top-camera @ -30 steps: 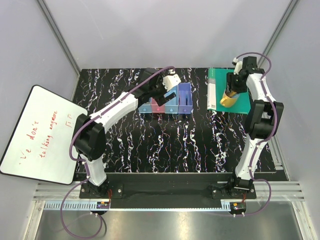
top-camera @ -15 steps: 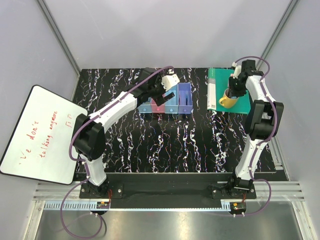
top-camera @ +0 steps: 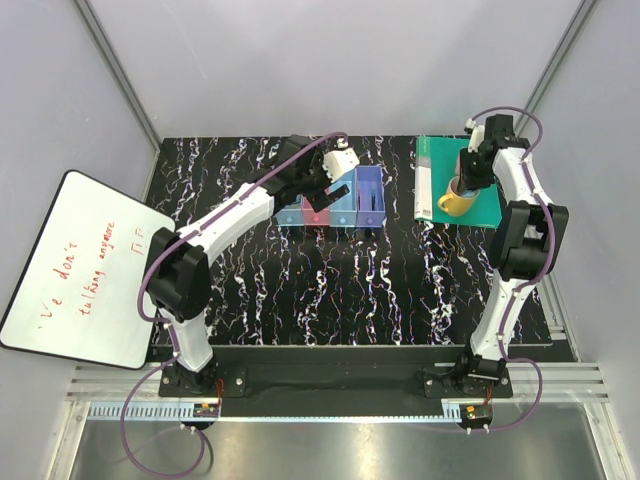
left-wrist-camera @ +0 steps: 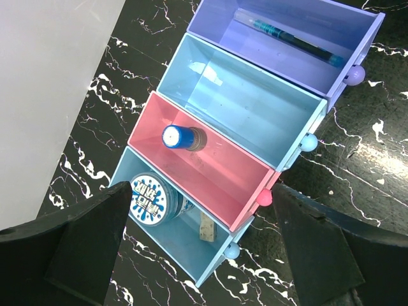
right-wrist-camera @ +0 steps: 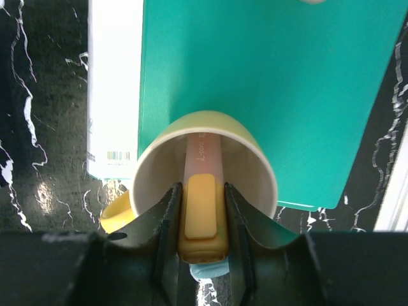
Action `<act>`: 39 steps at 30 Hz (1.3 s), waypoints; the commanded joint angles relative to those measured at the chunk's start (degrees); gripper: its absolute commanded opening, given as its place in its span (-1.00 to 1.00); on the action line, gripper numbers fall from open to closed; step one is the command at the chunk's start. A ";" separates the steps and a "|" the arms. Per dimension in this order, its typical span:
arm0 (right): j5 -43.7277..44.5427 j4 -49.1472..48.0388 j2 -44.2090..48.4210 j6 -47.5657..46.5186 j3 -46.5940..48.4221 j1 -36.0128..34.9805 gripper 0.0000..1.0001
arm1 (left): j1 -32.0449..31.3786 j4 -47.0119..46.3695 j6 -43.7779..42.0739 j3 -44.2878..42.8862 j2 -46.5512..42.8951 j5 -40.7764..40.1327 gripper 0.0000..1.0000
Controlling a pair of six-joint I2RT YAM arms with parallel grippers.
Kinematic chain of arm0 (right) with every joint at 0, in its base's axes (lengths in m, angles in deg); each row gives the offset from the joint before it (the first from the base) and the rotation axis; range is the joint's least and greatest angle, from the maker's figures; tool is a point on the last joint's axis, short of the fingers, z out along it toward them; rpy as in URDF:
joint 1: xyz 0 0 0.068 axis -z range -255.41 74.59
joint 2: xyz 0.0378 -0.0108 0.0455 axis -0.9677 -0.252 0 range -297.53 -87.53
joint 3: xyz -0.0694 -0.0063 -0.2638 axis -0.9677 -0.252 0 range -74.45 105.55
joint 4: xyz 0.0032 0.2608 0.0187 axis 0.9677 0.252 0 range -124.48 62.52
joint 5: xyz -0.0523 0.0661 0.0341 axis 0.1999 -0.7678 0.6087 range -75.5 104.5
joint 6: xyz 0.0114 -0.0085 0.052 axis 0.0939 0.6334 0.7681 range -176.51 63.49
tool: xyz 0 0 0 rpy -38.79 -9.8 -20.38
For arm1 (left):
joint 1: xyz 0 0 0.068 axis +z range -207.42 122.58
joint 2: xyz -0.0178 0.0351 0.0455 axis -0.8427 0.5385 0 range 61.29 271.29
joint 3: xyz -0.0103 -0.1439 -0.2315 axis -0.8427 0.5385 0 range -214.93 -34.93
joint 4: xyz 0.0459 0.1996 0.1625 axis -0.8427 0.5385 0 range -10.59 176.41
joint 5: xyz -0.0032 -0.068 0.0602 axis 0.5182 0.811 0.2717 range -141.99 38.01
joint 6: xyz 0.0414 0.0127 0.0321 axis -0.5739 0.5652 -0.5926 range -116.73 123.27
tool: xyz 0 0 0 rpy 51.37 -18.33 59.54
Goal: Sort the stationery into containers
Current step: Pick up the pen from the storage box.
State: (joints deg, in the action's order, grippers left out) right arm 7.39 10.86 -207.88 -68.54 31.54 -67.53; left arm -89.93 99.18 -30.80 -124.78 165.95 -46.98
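The containers (top-camera: 335,205) are four bins in a row, with my left gripper (top-camera: 335,180) hovering open above them. In the left wrist view the purple bin (left-wrist-camera: 210,16) holds a teal pen (left-wrist-camera: 287,35) and the light blue bin (left-wrist-camera: 255,102) beside it holds nothing. A blue cylinder (left-wrist-camera: 175,136) stands in the pink bin (left-wrist-camera: 217,172). The end light blue bin (left-wrist-camera: 182,245) holds a round blue disc (left-wrist-camera: 148,199) and a small pale piece (left-wrist-camera: 207,227). My right gripper (right-wrist-camera: 201,189) is shut on an orange-yellow stick (right-wrist-camera: 203,217) standing in the yellow mug (right-wrist-camera: 255,159).
The mug (top-camera: 455,202) stands on a green book (top-camera: 445,160) at the back right of the black marbled table. A whiteboard (top-camera: 80,270) with red writing leans off the table's left edge. Grey walls close in the back and sides.
My right gripper's fingers have closed in on the orange-yellow stick inside the mug, and the wrist has shifted slightly. The left arm has stayed still and open above the bins.
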 commanded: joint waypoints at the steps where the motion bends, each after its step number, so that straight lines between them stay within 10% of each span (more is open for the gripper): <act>1: 0.96 0.36 5.04 -0.62 4.66 -0.50 -0.91 | 0.26 -1.31 0.40 -2.09 -3.76 0.78 0.98; 39: -7.39 11.17 13.22 -4.32 17.49 -16.31 -1.00 | 1.66 -0.87 4.00 11.71 -19.41 -11.60 0.98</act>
State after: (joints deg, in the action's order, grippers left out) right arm 2.89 20.37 -195.16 -71.80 47.43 -79.88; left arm -89.61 102.13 -29.24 -113.74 148.18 -53.75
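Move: The right fingers already grip the pen's top over the yellow mug, its lower part inside; the mug's middle is about 6 cm straight below this hand. The purple compartment lies some 22 cm left and 2 ahead, 8 lower. The pink block is about 10 cm ahead and 2 right, the white-green box 9 left and 7 ahead, both some 8 to 9 lower. From the left hand the purple compartment is roughly 7 cm ahead, 10 right, 15 below. Nearly straight up at first, the right hand keeps its pinch and draws the pen out of the mug, rising about 19 cm in all, then swings some 10 cm left, the fingers tipping up about 20 degrees and turning counter-clockwise. The left hand, empty and still wide open, backs off left, up and rearward, about 5 cm each way, away from the compartments. ##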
